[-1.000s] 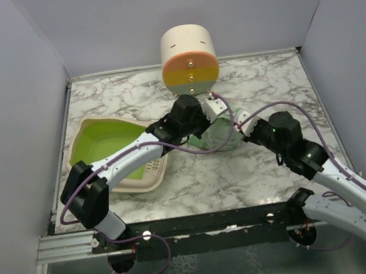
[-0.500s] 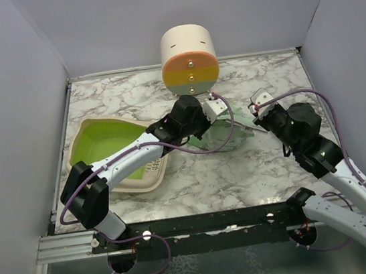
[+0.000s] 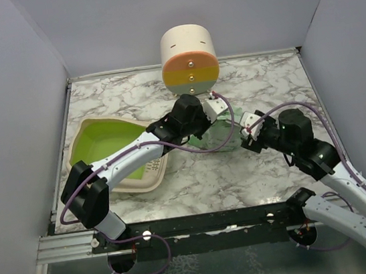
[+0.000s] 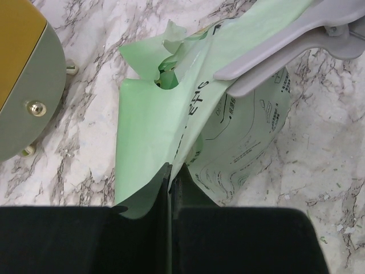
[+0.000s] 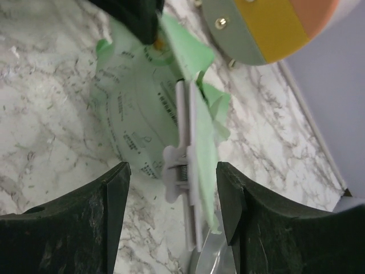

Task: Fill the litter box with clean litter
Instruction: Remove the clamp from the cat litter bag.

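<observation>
The litter box [image 3: 87,137], cream with a lime-green inside, sits at the table's left. A mint-green printed bag [image 3: 222,137] lies at the centre, and a long grey clip [image 4: 285,45] is clamped across its top. My left gripper [image 4: 171,172] is shut on the bag's [image 4: 154,114] thin edge. My right gripper [image 5: 174,191] is open, its fingers [image 5: 114,194] standing either side of the clip [image 5: 188,171] without touching it. In the top view the left gripper [image 3: 211,111] is at the bag's far side and the right gripper [image 3: 244,135] at its right end. The clean litter is hidden inside the bag.
A cream cylinder with an orange, yellow and teal face [image 3: 188,58] stands just behind the bag, close to my left gripper. A shiny grey metal piece [image 5: 219,260] lies under the clip's near end. Grey walls enclose the marble table [image 3: 263,76] on three sides.
My right gripper swung up and to the right away from the bag, then came back to its right end with the jaws now open around the clip. The left arm stayed still.
</observation>
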You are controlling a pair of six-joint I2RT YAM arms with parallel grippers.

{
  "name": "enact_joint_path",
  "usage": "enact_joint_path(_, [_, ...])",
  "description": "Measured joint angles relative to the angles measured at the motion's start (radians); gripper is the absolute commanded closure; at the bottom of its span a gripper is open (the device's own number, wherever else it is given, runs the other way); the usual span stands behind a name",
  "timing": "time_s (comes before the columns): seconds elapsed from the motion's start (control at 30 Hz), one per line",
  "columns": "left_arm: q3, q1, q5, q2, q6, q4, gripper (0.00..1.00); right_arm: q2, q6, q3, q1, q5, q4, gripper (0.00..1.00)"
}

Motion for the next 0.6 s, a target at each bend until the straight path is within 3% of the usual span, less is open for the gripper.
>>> enact_joint_path(0.4, [0.007, 0.000, 0.000, 0.008, -0.008, -0.002, 1.00, 0.028, -0.064, -0.132, 0.000, 0.016, 0.014, 0.39])
enact_joint_path(0.6, [0.007, 0.000, 0.000, 0.009, -0.012, 0.000, 1.00, 0.031, -0.069, -0.134, 0.000, 0.097, 0.079, 0.47])
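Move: The grey clamp across the bag's top lies in front of the right hand's open fingers, its middle about 4 cm ahead, 4 cm left and 5 cm lower. The litter bag's body hangs roughly 9 cm left and 2 cm ahead of that hand, some 10 cm lower; the striped drum stands about 22 cm ahead and 15 cm left. From the left hand, which already pinches the bag's top, the clamp is about 9 cm right and 2 cm back. The right hand, fingers staying wide open, first sinks about 6 cm with a slight draw back, then turns forward by some 2 cm, drifting a little right and rising about 1 cm, to bring its fingertips closer around the clamp's handle end, while the wrist rolls some 10 degrees, left side down. The left hand stays put and keeps its pinch on the bag's top, holding the bag up; no grip on the clamp has begun. ##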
